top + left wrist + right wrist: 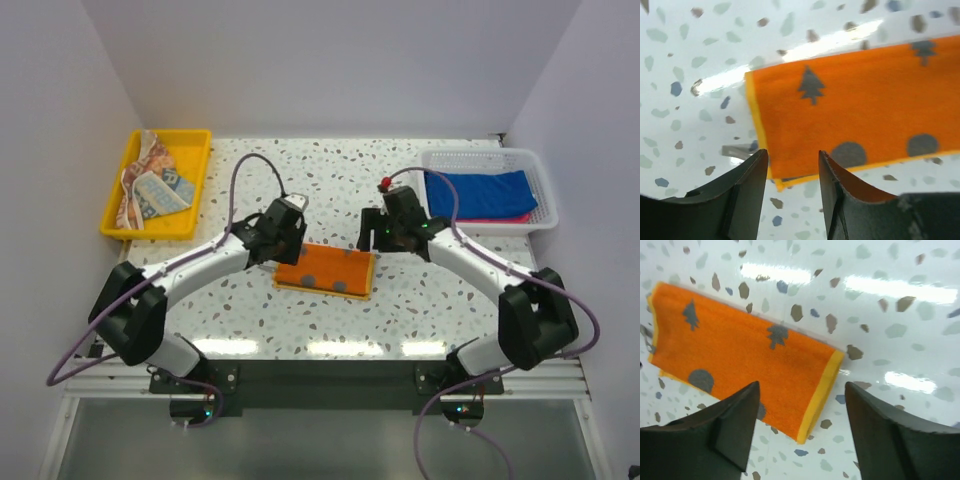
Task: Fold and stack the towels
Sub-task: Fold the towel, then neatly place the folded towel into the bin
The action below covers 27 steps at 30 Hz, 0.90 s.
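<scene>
An orange towel with a yellow edge (pixel 325 268) lies folded flat at the table's middle, printed with grey trees and dots (pixel 850 115) (pixel 740 360). My left gripper (pixel 288 243) (pixel 792 167) hovers over its left corner, jaws open with nothing between them. Above the yellow-edged right end, my right gripper (pixel 384 236) (pixel 802 397) is wide open and empty. The orange-blue printed towel (pixel 150 185) lies crumpled in the yellow tray. A folded blue towel (pixel 480 190) rests in the white basket on top of a pink towel (pixel 497 217), of which only the edge shows.
The yellow tray (pixel 190 215) sits at the far left and the white mesh basket (pixel 540 180) at the far right. The terrazzo table (pixel 330 170) is walled on three sides. Cables loop above both arms.
</scene>
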Available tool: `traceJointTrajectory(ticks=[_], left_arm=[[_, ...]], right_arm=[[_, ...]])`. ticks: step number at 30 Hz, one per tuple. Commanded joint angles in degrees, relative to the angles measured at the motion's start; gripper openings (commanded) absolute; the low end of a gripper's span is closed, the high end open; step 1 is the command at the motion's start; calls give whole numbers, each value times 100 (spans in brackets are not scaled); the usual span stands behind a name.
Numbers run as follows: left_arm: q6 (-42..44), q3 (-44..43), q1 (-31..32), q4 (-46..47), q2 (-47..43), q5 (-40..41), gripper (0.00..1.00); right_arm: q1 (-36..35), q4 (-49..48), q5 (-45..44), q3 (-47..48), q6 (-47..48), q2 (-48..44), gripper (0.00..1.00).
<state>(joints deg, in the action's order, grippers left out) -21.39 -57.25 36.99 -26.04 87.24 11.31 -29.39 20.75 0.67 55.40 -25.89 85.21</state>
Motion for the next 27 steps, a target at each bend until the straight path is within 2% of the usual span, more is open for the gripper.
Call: traceJointTrajectory(ticks=[1, 3, 4, 6, 8, 10, 11, 12, 14, 17, 20, 27], left_arm=[[258, -312, 701, -50, -383, 196, 50], [188, -383, 966, -67, -305, -41, 50], [170, -435, 1055, -33, -235, -41, 51], [126, -444, 1291, 37, -251, 221, 50], [117, -348, 1424, 256, -549, 493, 49], [30, 54, 1416, 825, -1135, 477, 53], [55, 204, 1416, 1012, -1331, 530, 75], [3, 319, 1407, 1109, -1472, 617, 86], [20, 452, 1398, 1233, -1684, 758, 100], [-6, 233, 1398, 847, -1439, 1040, 100], [266, -5, 1530, 697, -982, 769, 100], [504, -882, 2495, 425, 309, 706, 100]], right_arm=[[694, 464, 55, -19, 102, -575, 74], [1073, 552, 126, -283, 145, -855, 82], [1136, 614, 127, -371, 224, -961, 82], [1224, 702, 4, -599, 260, -1207, 90], [1234, 763, -58, -792, 260, -1594, 95], [1251, 825, -58, -881, 251, -1927, 99], [1251, 842, -58, -942, 251, -2016, 99], [1251, 851, -58, -969, 242, -2113, 99], [1260, 860, -58, -1004, 251, -2280, 99], [1260, 895, -58, -1031, 225, -2377, 99], [1269, 922, -162, -1127, 155, -2447, 99], [1330, 1053, -550, -1365, 101, -2702, 99]])
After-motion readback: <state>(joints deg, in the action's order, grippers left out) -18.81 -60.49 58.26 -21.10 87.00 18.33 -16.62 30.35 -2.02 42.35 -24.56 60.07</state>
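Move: The folded orange towel lies on the table between the hands. Its middle is about 8 cm right and 5 cm back of the left hand, and about 11 cm left and 6 cm back of the right; both hands hang some 7 or 8 cm above it. Its right edge, where the left hand is heading, is roughly 17 cm right and 6 cm back of the left hand. The white basket stands about 24 cm right and 10 cm forward of the right hand. The left hand, empty, swings right and back while climbing, holds its rightward place as it rises to some 9 cm above its start and spreads its fingers fully, then carries on right over the towel towards its right end, sinking again to finish about 11 cm right, some 5 cm back and turned some 20 degrees clockwise. The right hand gets out of the way, sweeping some 10 cm right, off from the towel's right edge, then easing back about 5 cm, its already open fingers going fully wide and touching nothing. ##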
